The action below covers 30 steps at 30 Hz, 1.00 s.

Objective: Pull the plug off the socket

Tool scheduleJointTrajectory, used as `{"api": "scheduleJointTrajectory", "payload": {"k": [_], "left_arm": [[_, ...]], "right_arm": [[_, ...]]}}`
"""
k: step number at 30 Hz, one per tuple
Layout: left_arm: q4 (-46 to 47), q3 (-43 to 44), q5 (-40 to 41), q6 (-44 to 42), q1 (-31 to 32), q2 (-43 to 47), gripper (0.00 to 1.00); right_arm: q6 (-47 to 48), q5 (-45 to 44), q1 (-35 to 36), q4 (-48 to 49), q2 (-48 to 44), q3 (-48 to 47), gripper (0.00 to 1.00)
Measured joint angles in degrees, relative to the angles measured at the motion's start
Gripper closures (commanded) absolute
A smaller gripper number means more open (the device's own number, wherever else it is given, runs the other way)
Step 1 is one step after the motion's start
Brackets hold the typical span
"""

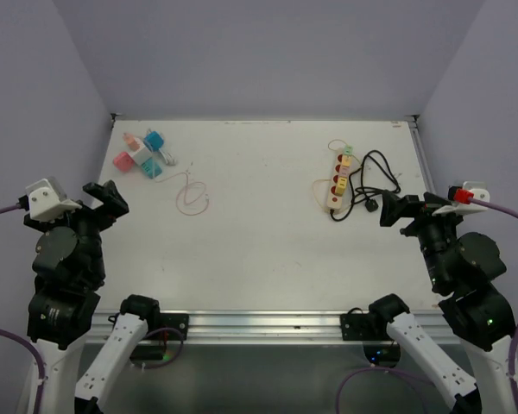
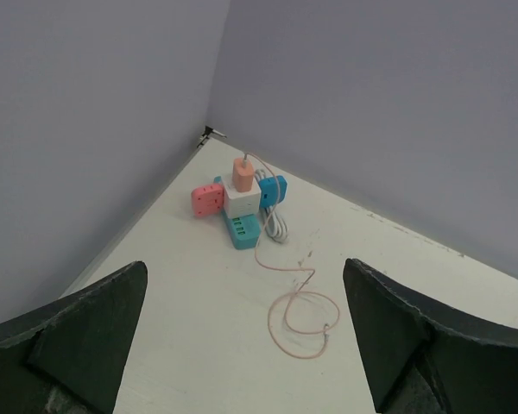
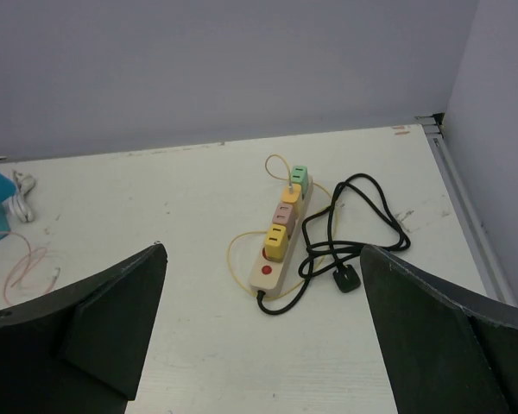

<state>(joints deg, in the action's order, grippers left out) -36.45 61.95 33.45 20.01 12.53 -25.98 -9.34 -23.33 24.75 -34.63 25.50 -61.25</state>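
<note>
A cream power strip (image 1: 338, 179) lies at the right middle of the table, with several coloured plugs in a row on it. In the right wrist view the strip (image 3: 273, 263) carries a green plug (image 3: 300, 179), an orange one, a pinkish one and a yellow plug (image 3: 275, 241). Its black cable (image 3: 363, 216) coils to the right. My right gripper (image 1: 397, 212) is open and empty, to the right of the strip and apart from it; in its own view (image 3: 263, 250) the jaws frame the strip from above. My left gripper (image 1: 108, 200) is open and empty at the left edge.
A white cube socket (image 2: 240, 200) with pink, blue, teal and orange adapters stands at the back left (image 1: 142, 155). A thin pink cable (image 2: 298, 310) loops from it across the table (image 1: 192, 197). A thin yellow cable (image 3: 233, 250) curls round the strip. Walls close in on three sides.
</note>
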Motion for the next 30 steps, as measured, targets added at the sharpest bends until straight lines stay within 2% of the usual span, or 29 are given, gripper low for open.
{"api": "scheduleJointTrajectory", "payload": {"k": [10,16,23,30], "left_arm": [[0.6,-1.7,-1.9,0.4,0.0,-1.0,0.00],[0.8,-2.8,-5.3,0.4,0.0,-3.2,0.00],[0.8,-5.8,-11.7,0.4,0.0,-6.9,0.00],[1.7,-13.9,-16.2,0.2,0.0,-8.2,0.00]], "right_arm": [[-0.1,0.1,0.0,0.4,1.1,0.6,0.01],[-1.4,0.5,0.0,0.3,5.1,0.8,0.01],[-6.8,0.2,0.0,-1.6,13.8,0.8,0.01],[-14.6,-0.5,0.0,-2.1,28.8,1.2,0.01]]}}
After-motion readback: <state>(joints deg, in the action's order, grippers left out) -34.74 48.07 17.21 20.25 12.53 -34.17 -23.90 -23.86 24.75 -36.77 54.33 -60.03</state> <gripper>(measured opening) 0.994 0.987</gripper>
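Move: Ahead of the right hand, the near yellow plug on the socket strip lies some 15 cm out, 6 cm left and 33 cm below. The pink plug is about 4 cm beyond it; the black plug lies roughly 10 cm ahead of the hand and 2 cm right, on the table. From the left hand, the orange plug is some 27 cm ahead, 1 cm left and 29 cm below, and the coiled pink cable about 13 cm ahead, 16 cm right and 38 cm below. Swooping down and forward towards the socket strip, the right hand sinks about 13 cm, reaches 9 cm outward and drifts left, its fingers tipping down nearly 30 degrees. The left hand also descends about 13 cm, easing forward and right towards the coiled cable while it tips down and turns clockwise. Both speed up after a slow start; both grippers stay wide open and touch nothing. ##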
